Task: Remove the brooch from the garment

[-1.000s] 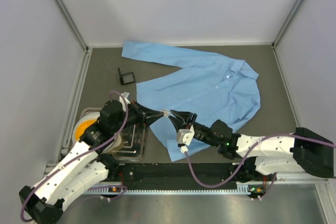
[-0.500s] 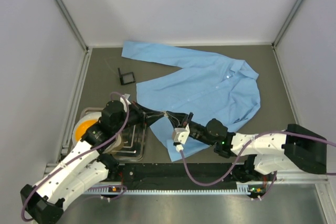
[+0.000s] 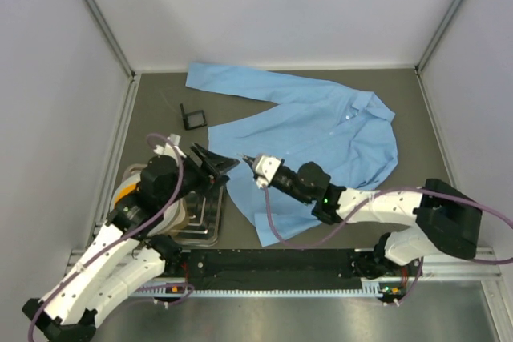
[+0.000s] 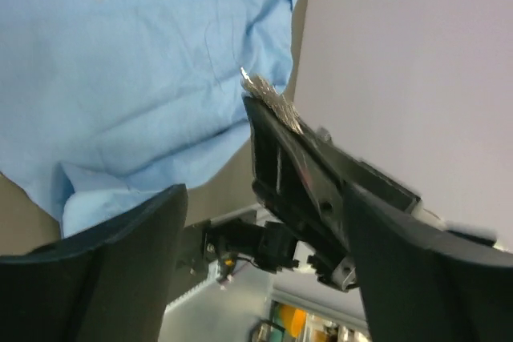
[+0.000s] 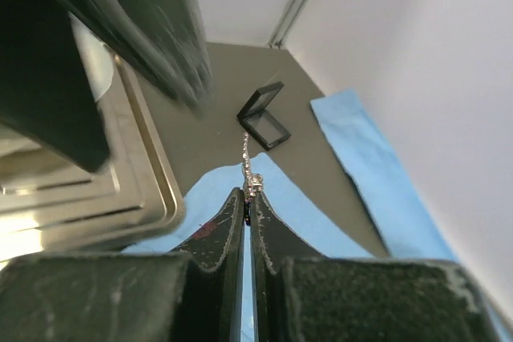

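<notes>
The light blue shirt [image 3: 321, 134] lies spread on the grey table. It also shows in the left wrist view [image 4: 136, 70] and the right wrist view [image 5: 296, 214]. My right gripper [image 3: 250, 160] is shut on the brooch [image 5: 248, 167], a tiny silvery glinting ornament sticking out of the fingertips [image 5: 258, 202]. It holds the brooch above the shirt's lower left edge. The brooch shows on that gripper's tip in the left wrist view [image 4: 268, 98]. My left gripper [image 3: 215, 164] is open and empty, just left of the right gripper, its fingers [image 4: 104, 270] apart.
A small black square holder [image 3: 192, 116] stands open left of the shirt, also in the right wrist view [image 5: 264, 114]. A metal tray [image 3: 200, 218] and an orange roll [image 3: 127, 194] sit at the near left. Walls close the sides and back.
The two grippers had met over the shirt's edge. My left gripper has drawn back to the left and opened. My right gripper has moved up and left with the brooch.
</notes>
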Available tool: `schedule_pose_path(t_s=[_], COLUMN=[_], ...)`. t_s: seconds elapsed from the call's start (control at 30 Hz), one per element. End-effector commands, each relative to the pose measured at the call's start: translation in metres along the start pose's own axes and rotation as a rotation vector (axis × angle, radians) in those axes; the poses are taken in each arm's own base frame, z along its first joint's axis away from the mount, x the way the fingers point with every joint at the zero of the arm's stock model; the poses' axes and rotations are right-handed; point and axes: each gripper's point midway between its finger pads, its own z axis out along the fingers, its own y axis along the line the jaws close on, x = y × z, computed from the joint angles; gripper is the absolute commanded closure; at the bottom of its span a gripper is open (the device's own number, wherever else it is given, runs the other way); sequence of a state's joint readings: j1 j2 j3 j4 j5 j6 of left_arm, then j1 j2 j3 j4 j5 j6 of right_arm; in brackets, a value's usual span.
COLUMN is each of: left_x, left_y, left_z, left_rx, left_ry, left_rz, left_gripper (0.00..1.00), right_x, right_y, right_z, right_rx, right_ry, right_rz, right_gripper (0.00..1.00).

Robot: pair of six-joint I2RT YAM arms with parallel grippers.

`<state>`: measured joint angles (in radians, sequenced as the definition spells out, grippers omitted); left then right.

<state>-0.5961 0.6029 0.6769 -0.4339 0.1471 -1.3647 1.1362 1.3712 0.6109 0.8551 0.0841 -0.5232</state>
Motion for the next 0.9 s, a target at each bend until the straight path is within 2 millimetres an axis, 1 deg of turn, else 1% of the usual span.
schedule_pose_path(t_s=[0.0, 0.03, 0.07, 0.1, 0.13, 0.17, 0.2, 0.23, 0.27, 0.3, 0.33, 0.37, 0.43, 0.47, 0.53, 0.57, 0.6, 0.63, 0.67, 0.7, 0.73, 0.77, 0.8, 0.83, 0.87], left_x=[-0.054, -0.060, -0.071, -0.076, -0.080, -0.083, -0.085, -0.087, -0.087, -0.087, -0.086, -0.085, -0.083, -0.083, -0.083, -0.082, -0.081, -0.079, -0.079, -0.078, -0.076, -0.074, -0.074, -0.073, -0.073], left_y=[-0.015, -0.022, -0.025, -0.026, -0.034, -0.036, -0.038, -0.043, -0.042, -0.044, -0.047, -0.048, -0.048, -0.046, -0.044, -0.043, -0.043, -0.044, -0.044, -0.045, -0.045, -0.045, -0.044, -0.044, -0.044], left_z=[-0.046, -0.058, -0.069, -0.076, -0.085, -0.092, -0.096, -0.102, -0.104, -0.105, -0.107, -0.107, -0.105, -0.103, -0.100, -0.099, -0.098, -0.097, -0.097, -0.096, -0.095, -0.095, -0.094, -0.094, -0.094], left_rx=[-0.057, -0.054, -0.068, -0.081, -0.066, -0.065, -0.068, -0.061, -0.070, -0.069, -0.061, -0.059, -0.056, -0.063, -0.076, -0.081, -0.079, -0.070, -0.064, -0.058, -0.052, -0.049, -0.046, -0.043, -0.040], left_ry=[-0.290, -0.324, -0.392, -0.417, -0.440, -0.463, -0.472, -0.483, -0.482, -0.480, -0.477, -0.470, -0.453, -0.446, -0.438, -0.430, -0.425, -0.417, -0.414, -0.409, -0.398, -0.393, -0.389, -0.387, -0.385], left_rz=[0.357, 0.387, 0.407, 0.453, 0.477, 0.501, 0.545, 0.562, 0.577, 0.606, 0.618, 0.629, 0.652, 0.661, 0.676, 0.680, 0.685, 0.686, 0.688, 0.692, 0.695, 0.696, 0.697, 0.697, 0.698], left_gripper=[0.02, 0.02, 0.02, 0.02, 0.02, 0.02, 0.02, 0.02, 0.02, 0.02, 0.02, 0.02, 0.02, 0.02, 0.02, 0.02, 0.02, 0.02, 0.02, 0.02, 0.02, 0.02, 0.02, 0.02, 0.02], right_x=[0.019, 0.032, 0.026, 0.048, 0.058, 0.053, 0.056, 0.068, 0.073, 0.076, 0.087, 0.089, 0.096, 0.112, 0.119, 0.130, 0.134, 0.125, 0.129, 0.154, 0.144, 0.146, 0.164, 0.158, 0.163], right_y=[-0.008, -0.013, -0.020, -0.011, -0.017, -0.027, -0.026, -0.030, -0.034, -0.034, -0.033, -0.038, -0.036, -0.035, -0.035, -0.032, -0.031, -0.040, -0.039, -0.029, -0.038, -0.040, -0.032, -0.037, -0.037], right_z=[0.035, 0.040, 0.053, 0.062, 0.069, 0.086, 0.094, 0.112, 0.121, 0.129, 0.148, 0.157, 0.172, 0.188, 0.204, 0.218, 0.225, 0.239, 0.246, 0.250, 0.260, 0.265, 0.269, 0.276, 0.278], right_rx=[0.002, -0.006, -0.004, -0.035, -0.025, -0.023, -0.047, -0.036, -0.035, -0.051, -0.058, -0.064, -0.083, -0.083, -0.087, -0.093, -0.093, -0.098, -0.095, -0.079, -0.083, -0.076, -0.057, -0.052, -0.038], right_ry=[0.065, 0.095, 0.074, 0.117, 0.136, 0.114, 0.113, 0.116, 0.111, 0.109, 0.109, 0.088, 0.076, 0.076, 0.076, 0.069, 0.067, 0.030, 0.036, 0.074, 0.033, 0.031, 0.062, 0.056, 0.061], right_rz=[0.375, 0.482, 0.546, 0.611, 0.723, 0.774, 0.825, 0.915, 0.960, 1.005, 1.095, 1.129, 1.239, 1.274, 1.373, 1.395, 1.417, 1.443, 1.461, 1.485, 1.503, 1.512, 1.530, 1.529, 1.532], right_gripper=[1.00, 1.00, 1.00, 1.00, 1.00, 1.00, 1.00, 1.00, 1.00, 1.00, 1.00, 1.00, 1.00, 1.00, 1.00, 1.00, 1.00, 1.00, 1.00, 1.00, 1.00, 1.00, 1.00, 1.00, 1.00])
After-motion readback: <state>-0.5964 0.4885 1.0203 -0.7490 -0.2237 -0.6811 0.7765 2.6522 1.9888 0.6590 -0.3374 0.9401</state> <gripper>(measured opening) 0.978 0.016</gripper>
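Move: The brooch is already in the right fingers, bound for the open black case, some 26 cm ahead of the right hand, 21 cm to its left and 21 cm below. The metal tray's middle lies about 7 cm back and 27 cm to the left of that hand, the blue garment's some 15 cm ahead and 21 cm right, both about 22 cm below. From the left hand the case is roughly 29 cm ahead, 16 cm left and 22 cm down. The brooch, still pinched in the shut right fingers, travels away from the left hand to just above the open case: forward first, then also leftward and down, about 30 cm in all, while the hand rolls some 80 degrees about its finger line, its top tipping forward. The left hand, already parted from the brooch, opens fully and backs off left and up, sinking slightly at the end as its fingers swing upward. ##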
